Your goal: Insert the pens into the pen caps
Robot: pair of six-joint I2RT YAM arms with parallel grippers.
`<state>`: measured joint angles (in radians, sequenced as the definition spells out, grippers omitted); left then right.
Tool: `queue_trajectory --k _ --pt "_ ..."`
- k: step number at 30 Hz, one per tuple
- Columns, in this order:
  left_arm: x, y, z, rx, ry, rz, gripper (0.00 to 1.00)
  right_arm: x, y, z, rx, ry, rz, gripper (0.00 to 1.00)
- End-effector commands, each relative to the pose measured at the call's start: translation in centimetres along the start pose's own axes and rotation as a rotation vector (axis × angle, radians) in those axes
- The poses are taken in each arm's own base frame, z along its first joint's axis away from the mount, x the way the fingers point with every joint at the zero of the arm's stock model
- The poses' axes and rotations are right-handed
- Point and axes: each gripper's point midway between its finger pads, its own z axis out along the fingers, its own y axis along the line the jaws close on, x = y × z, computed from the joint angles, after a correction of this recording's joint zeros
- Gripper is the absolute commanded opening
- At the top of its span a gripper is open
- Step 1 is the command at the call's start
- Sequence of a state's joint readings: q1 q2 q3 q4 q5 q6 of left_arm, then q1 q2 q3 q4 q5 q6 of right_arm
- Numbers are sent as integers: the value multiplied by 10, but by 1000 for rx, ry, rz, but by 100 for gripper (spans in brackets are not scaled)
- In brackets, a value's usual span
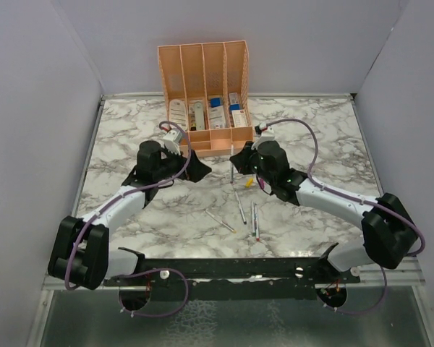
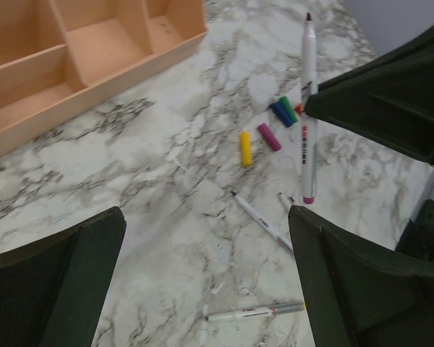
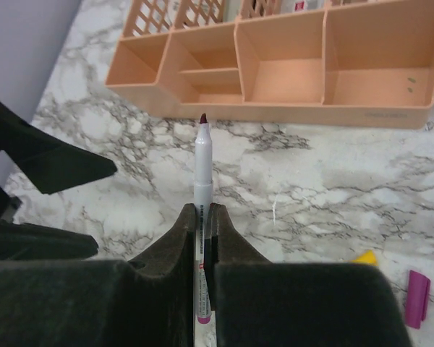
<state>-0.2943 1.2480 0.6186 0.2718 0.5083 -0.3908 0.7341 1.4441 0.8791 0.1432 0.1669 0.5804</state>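
My right gripper (image 3: 204, 217) (image 1: 233, 163) is shut on a silver-grey pen (image 3: 202, 163) (image 2: 308, 108), which sticks out forward with its dark tip toward the organiser and its pink end behind the jaws. The pen hangs well above the table. Beside it lie the yellow cap (image 2: 246, 148) (image 3: 364, 256), purple cap (image 2: 269, 136) (image 3: 417, 296), blue cap (image 2: 281, 113) and green cap (image 2: 288, 108). Other pens (image 2: 264, 223) (image 2: 254, 312) (image 1: 239, 206) lie loose on the marble. My left gripper (image 2: 206, 282) (image 1: 166, 175) hovers wide open over the table, holding nothing.
The orange organiser (image 1: 202, 72) (image 3: 275, 69) stands at the back middle, its low front compartments close to both grippers. The left gripper's fingers (image 3: 43, 163) show at the left of the right wrist view. Grey walls enclose the marble table (image 1: 130, 130).
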Motion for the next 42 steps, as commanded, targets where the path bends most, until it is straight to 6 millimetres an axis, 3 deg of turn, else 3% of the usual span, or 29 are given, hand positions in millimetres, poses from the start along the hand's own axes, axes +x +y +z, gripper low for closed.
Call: queue_trajectory --k 1,9,22,26,31,42 --pt "-27 -66 3 340 -25 121 99 -49 36 -15 -172 -211 61 1" --pt "-31 -92 6 459 3 166 99 -55 51 -23 -281 -273 94 1" --pt "-28 -89 13 424 4 145 90 -44 88 -17 -462 -191 73 1" --pt "-30 -88 14 416 -1 145 81 -43 93 -19 -495 -186 81 1" --pt "-31 -87 15 406 -4 142 63 -43 96 -22 -519 -183 75 1" --pt "-32 -88 16 409 -7 150 56 -45 101 -25 -549 -193 87 1"
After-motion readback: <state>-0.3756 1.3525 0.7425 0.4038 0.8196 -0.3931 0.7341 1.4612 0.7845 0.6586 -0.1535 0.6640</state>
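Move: The left hand, empty and wide open, has the pen held by the right hand about 11 cm to its right, 1 cm ahead and 2 cm higher. From the right hand, the left gripper is about 11 cm to the left, 1 cm back and 2 cm lower. On the table some 15 cm below the right hand, the yellow cap is 2 cm ahead and 8 cm right, the purple cap 1 cm ahead and 12 cm right, and a loose pen 8 cm back and 3 cm right. Closing in from both sides: the left hand swings about 6 cm right and 5 up, drawing slightly back and turning some 20 degrees clockwise, then waits while its fingers part-close around the pen's lower end. The right hand, still pinching the pen, rises 7 cm, then carries it 6 cm left towards that gripper, rolling its left side up. ##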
